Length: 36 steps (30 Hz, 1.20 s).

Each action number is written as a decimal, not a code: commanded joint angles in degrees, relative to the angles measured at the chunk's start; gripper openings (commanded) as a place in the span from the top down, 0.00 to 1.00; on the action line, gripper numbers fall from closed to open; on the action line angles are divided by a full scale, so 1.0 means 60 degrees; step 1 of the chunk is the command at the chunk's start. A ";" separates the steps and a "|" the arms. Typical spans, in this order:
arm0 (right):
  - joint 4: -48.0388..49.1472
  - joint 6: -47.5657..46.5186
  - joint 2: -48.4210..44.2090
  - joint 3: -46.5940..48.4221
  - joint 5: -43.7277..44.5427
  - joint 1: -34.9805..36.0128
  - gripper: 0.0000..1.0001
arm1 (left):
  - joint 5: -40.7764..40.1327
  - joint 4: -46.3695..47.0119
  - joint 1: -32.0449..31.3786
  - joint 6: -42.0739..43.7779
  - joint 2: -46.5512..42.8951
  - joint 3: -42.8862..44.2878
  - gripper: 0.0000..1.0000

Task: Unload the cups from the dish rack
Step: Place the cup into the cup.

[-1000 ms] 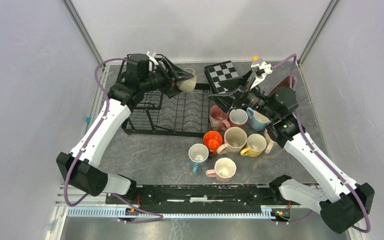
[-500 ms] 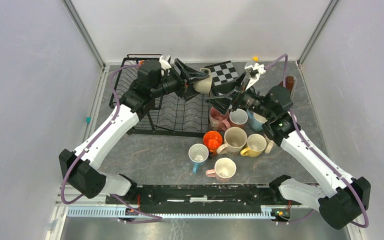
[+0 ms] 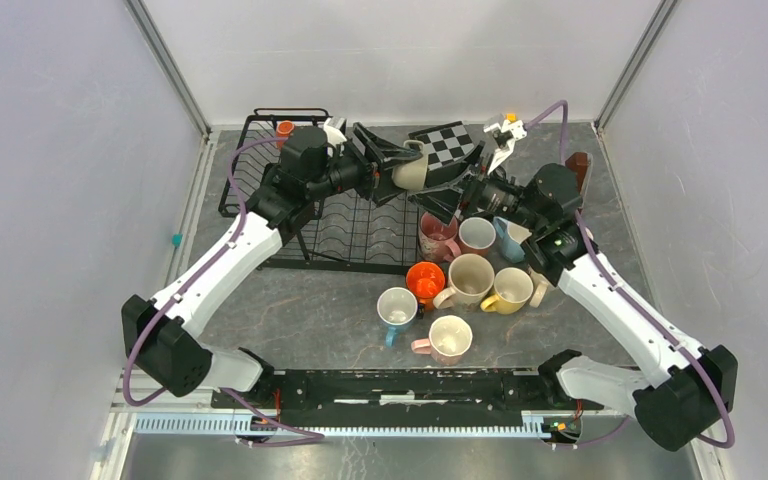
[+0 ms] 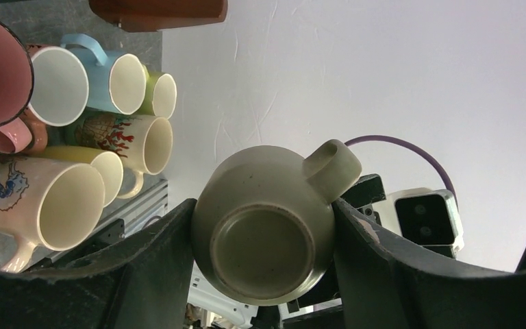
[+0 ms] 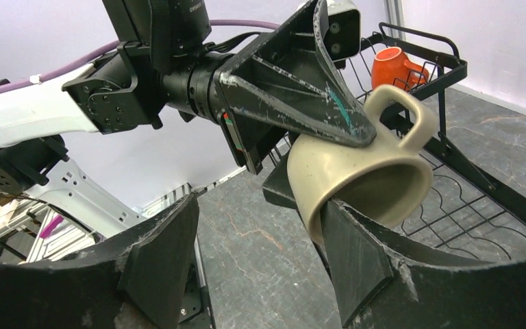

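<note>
My left gripper (image 3: 398, 166) is shut on a beige cup (image 3: 412, 172), held in the air on its side past the right end of the black wire dish rack (image 3: 352, 232). In the left wrist view the cup's base (image 4: 266, 248) faces the camera, clamped between both fingers. My right gripper (image 5: 257, 205) is open at the cup's mouth. One finger (image 5: 351, 255) reaches inside the rim of the cup (image 5: 356, 179); the other stands well apart. An orange cup (image 3: 284, 128) sits in the rack's basket part. Several cups (image 3: 470, 278) stand grouped on the table.
A black-and-white checkerboard (image 3: 452, 143) lies just behind the two grippers. A brown block (image 3: 576, 164) stands at the back right. Directly under my right arm are the pink cup (image 3: 438, 236) and its neighbours. Grey walls close the table in.
My left arm has carried the beige cup rightward off the rack toward the right gripper. The right gripper has shifted left to meet it, and its jaws have narrowed.
</note>
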 commanded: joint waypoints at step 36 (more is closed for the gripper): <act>0.0766 0.0431 0.0388 0.0379 0.0631 0.0086 1.00 | 0.0273 0.2613 -0.0417 -0.1261 -0.0843 -0.1616 0.44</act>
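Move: The left hand still holds the grey-beige cup; the open right fingers lie about 3 cm back and 6 cm right of it. From the right hand the cup's middle is some 4 cm ahead, 5 cm left and 1 cm up. Some 32 cm below, the orange mug is about 2 cm back and straight below sideways, the pink mug 7 cm ahead and 3 cm right, and the cream mug 2 cm back and 9 cm right. Right fingers ease about 1.5 cm forward and close, pinching the cup's wall, while left brings it 1.5 cm back. ##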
